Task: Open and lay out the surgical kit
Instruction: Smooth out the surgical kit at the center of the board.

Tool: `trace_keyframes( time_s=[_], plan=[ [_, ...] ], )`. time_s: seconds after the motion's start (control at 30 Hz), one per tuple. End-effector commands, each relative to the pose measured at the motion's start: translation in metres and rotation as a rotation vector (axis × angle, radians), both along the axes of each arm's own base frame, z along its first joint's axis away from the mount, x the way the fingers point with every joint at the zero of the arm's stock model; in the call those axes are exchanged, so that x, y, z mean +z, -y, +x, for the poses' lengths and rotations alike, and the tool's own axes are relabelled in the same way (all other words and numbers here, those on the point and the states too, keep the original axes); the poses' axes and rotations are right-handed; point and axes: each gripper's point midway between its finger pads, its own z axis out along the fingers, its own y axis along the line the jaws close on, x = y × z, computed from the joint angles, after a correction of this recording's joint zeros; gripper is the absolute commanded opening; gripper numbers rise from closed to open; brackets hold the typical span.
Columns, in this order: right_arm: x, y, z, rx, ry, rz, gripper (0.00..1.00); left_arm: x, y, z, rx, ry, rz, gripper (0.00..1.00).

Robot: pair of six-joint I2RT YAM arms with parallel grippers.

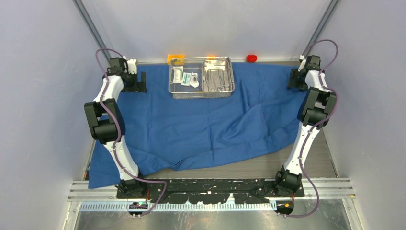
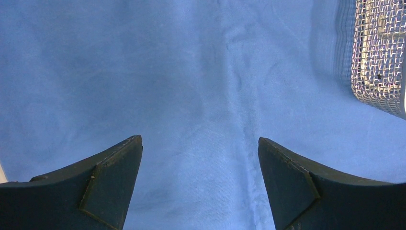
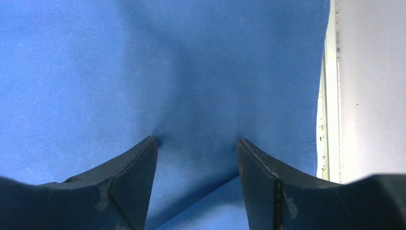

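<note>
The blue cloth wrap [image 1: 201, 129] lies spread over the table, wrinkled toward its front right. On its back edge stands the wire-mesh basket [image 1: 198, 94]. Inside, white packets [image 1: 184, 76] lie on the left. The steel tray [image 1: 231, 76] on the right holds slim metal instruments [image 1: 216, 79]. My left gripper [image 1: 141, 83] is at the cloth's back left corner, open, with only cloth [image 2: 191, 72] below its jaws [image 2: 200, 139]; the basket [image 2: 378, 52] shows at upper right. My right gripper [image 1: 294, 79] stands open at the back right corner, fingertips [image 3: 197, 139] down on the cloth [image 3: 167, 72], a fold running between them.
A small red block [image 1: 251, 58] and orange blocks [image 1: 175, 58] sit against the back wall behind the basket. Bare table [image 1: 268, 165] shows at the front right. Grey side walls close in on both sides; the cloth's hem and the table edge [image 3: 325, 120] are right of my right gripper.
</note>
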Motion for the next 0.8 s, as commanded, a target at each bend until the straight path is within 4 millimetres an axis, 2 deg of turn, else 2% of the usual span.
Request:
trace_keyframes(
  time_s=[0.0,0.07,0.2,0.37,0.47,0.57,0.77],
  plan=[
    [-0.035,-0.016,-0.037,0.052,-0.178,-0.010,0.59,0.027,0.005,0.005,-0.019,0.077,-0.002,0.93],
    [-0.040,-0.016,-0.038,0.057,-0.199,-0.006,0.44,0.027,0.004,0.004,-0.021,0.077,0.000,0.93],
    [-0.045,-0.015,-0.036,0.065,-0.212,0.001,0.22,0.030,0.004,0.003,-0.024,0.080,0.008,0.93],
    [-0.034,-0.013,-0.025,0.070,-0.179,-0.002,0.01,0.032,0.003,0.002,-0.026,0.084,0.015,0.93],
    [-0.022,-0.008,-0.016,0.061,-0.145,-0.012,0.00,0.033,0.003,0.001,-0.025,0.083,0.017,0.93],
    [-0.008,0.006,-0.006,0.039,-0.124,-0.062,0.00,0.033,0.002,0.001,-0.023,0.083,0.019,0.93],
    [-0.002,0.051,-0.007,-0.023,-0.197,-0.286,0.00,0.036,-0.001,0.000,-0.026,0.086,0.044,0.93]
  ],
)
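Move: The patch of blue cloth to be pinched lies practically under the right fingertips, about 1 cm left and 1 cm below. The cloth's right-hand edge runs some 8 cm to that hand's right, with the grey side wall about 2 cm beyond the edge. The red block stands about 24 cm left and 13 cm ahead, the steel tray roughly 48 cm left and 3 cm ahead. From the left hand, the cloth patch is some 84 cm right, 4 cm ahead and 9 cm lower. The blue cloth near its far right corner is taken between the right fingers, which shut fully, from about two-thirds open, as the hand slides some 1.5 cm left almost level, seeming to pinch up a bit of fabric. Then, still shut, the hand draws about 2 cm right towards the side wall, easing slightly forward and tipping about 5 degrees. ##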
